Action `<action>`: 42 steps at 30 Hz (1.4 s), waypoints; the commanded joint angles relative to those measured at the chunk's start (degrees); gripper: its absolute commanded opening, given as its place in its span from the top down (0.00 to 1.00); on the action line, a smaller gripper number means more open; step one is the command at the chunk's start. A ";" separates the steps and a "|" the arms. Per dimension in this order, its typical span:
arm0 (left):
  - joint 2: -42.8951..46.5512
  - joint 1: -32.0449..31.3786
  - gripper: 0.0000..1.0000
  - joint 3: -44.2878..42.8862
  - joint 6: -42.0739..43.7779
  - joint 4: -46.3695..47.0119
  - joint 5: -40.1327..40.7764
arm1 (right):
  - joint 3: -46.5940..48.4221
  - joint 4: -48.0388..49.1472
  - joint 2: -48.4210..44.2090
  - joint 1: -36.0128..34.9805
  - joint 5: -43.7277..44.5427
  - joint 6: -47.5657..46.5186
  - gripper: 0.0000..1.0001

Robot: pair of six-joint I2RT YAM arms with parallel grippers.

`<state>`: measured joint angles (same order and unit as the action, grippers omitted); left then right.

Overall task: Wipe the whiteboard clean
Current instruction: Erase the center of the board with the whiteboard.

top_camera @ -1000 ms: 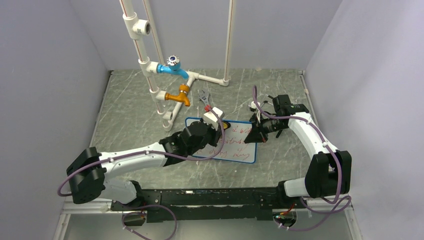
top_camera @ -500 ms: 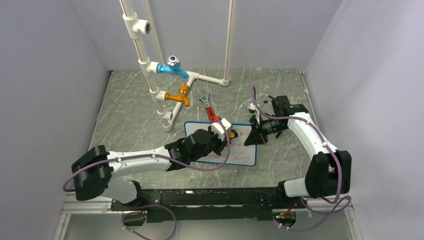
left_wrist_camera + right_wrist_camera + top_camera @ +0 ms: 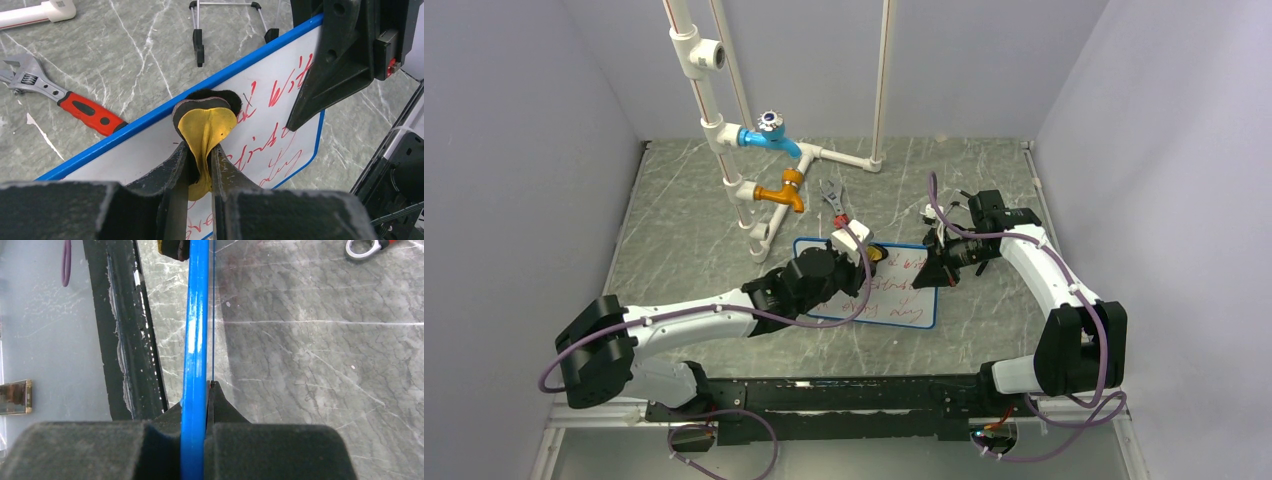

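Note:
The whiteboard stands tilted mid-table, blue-framed, with red handwriting on its right half. Its left part is plain white. My left gripper is shut on a yellow eraser pad with a black face. The pad presses on the board just under the top edge. My right gripper is shut on the board's right edge. That edge shows as a blue strip running between the right gripper's fingers. In the left wrist view the right gripper covers the board's upper right corner.
A red-handled wrench lies behind the board. A white pipe rig with a blue tap and an orange tap stands at the back left. A small wire stand sits behind the board. Enclosure walls close in on both sides.
My left gripper swept the eraser right and down over the board, then came back up left to the top edge. The right gripper kept its hold without moving.

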<state>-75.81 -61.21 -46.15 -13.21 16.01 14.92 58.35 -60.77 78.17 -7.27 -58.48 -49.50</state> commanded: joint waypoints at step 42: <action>-13.23 -9.16 1.00 -18.83 -4.64 -15.75 27.22 | -0.36 -3.12 -0.82 -0.73 0.91 -2.43 1.00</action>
<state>-88.29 -71.44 -61.89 -16.27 3.68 31.62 58.33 -60.51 78.19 -7.14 -58.35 -49.47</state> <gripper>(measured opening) 0.208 0.039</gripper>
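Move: The left hand has the eraser on the board; the red writing left in the centre lies about 6 cm to its right, 4 cm back and some 2 cm lower. The right hand's fingertips on the board are roughly 9 cm right, 4 cm back and 3 cm lower. The wrench lies about 13 cm ahead, 7 cm left and 15 cm below. From the right hand, that writing is about 3 cm left, level fore-and-aft and in height. Left hand rubs the pinched eraser rightward, briefly forward-left, then right again, about 5 cm net towards the right gripper. ##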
